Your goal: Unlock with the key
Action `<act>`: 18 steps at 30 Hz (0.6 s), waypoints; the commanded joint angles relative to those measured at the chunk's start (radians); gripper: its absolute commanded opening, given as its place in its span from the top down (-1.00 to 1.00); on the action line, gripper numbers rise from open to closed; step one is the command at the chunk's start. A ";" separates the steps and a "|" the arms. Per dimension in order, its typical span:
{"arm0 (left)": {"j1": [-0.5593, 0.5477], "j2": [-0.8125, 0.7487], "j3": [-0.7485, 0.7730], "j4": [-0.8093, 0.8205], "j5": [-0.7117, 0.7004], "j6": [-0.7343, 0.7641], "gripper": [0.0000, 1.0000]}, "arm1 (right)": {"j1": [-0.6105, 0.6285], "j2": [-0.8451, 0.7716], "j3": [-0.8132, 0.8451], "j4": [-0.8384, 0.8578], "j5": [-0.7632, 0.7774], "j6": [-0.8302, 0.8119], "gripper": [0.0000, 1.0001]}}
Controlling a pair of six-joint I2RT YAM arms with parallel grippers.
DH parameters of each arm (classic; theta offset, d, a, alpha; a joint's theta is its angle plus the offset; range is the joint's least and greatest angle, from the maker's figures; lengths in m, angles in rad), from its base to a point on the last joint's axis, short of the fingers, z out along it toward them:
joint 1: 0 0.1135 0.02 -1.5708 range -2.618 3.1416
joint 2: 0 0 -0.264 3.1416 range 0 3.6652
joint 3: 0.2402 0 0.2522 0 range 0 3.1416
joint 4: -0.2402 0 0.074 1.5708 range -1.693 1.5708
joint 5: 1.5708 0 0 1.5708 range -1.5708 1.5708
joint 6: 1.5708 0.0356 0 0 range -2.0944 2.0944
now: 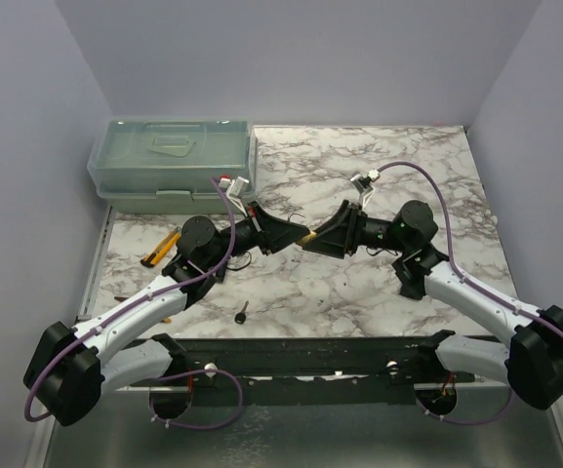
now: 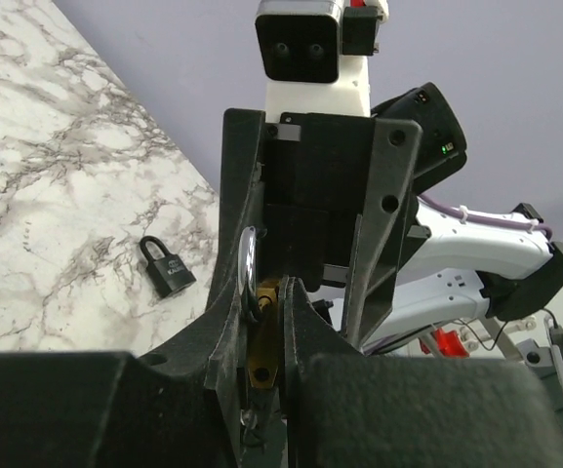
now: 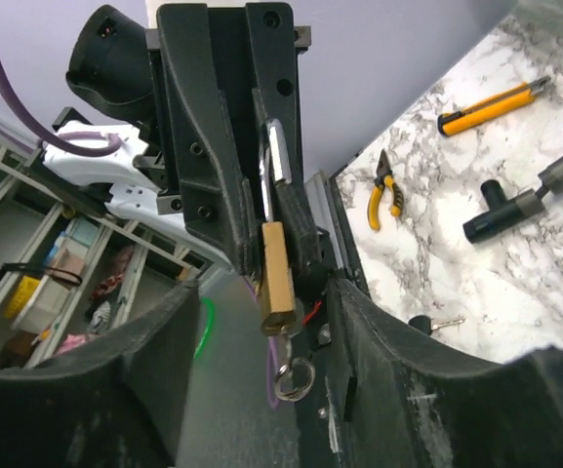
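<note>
In the top view both grippers meet above the middle of the table. My left gripper [image 1: 279, 234] [image 2: 271, 292] is shut on a brass padlock [image 1: 305, 237] [image 2: 261, 341] [image 3: 276, 278], gripping its flat sides. A small metal key with a ring [image 3: 291, 366] hangs from the padlock's underside. My right gripper [image 1: 328, 234] [image 3: 261, 322] is open, its fingers [image 3: 398, 370] wide on either side of the padlock and not touching it. The key [image 1: 242, 314] [image 3: 422, 324], tiny with a round black head, lies on the marble near the front edge, away from both grippers.
A black padlock [image 2: 167, 268] lies on the marble. Yellow-handled pliers [image 3: 383, 190], a yellow utility knife [image 1: 161, 249] [image 3: 491, 105] and a black T-shaped piece [image 3: 525, 200] lie at the table's left. A clear lidded box [image 1: 174, 161] stands at the back left.
</note>
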 commanded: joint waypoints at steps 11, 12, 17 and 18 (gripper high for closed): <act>0.000 0.071 0.020 -0.038 -0.138 -0.001 1.00 | 0.005 -0.250 -0.001 -0.553 0.376 -0.251 -0.63; 0.000 0.091 0.029 -0.039 -0.141 -0.003 1.00 | 0.005 -0.272 -0.007 -0.594 0.420 -0.256 -0.63; -0.001 0.219 0.094 -0.038 -0.148 -0.007 1.00 | 0.005 -0.389 -0.036 -0.786 0.674 -0.244 -0.62; -0.001 0.250 0.111 -0.037 -0.151 -0.010 1.00 | 0.005 -0.409 -0.039 -0.819 0.727 -0.234 -0.62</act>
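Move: The brass padlock is already pinched in the left hand, its middle about 1 cm to the right of that hand point, with bare marble some 28 cm below. The half-open right fingers still surround it, the padlock about 2 cm to that hand's left. On the table, the black padlock lies level with the left hand and about 25 cm to its right; the black key lies roughly 7 cm back and 14 cm to its left. Backing off to the right about 6 cm at a growing pace, and easing a little forward and down, the right hand spreads its fingers wider and comes clear of the brass padlock, swinging some 25 degrees clockwise. The left hand keeps its pinch on the padlock and carries it down and forward, about 7 cm in all, the fingers tipping slightly down. ##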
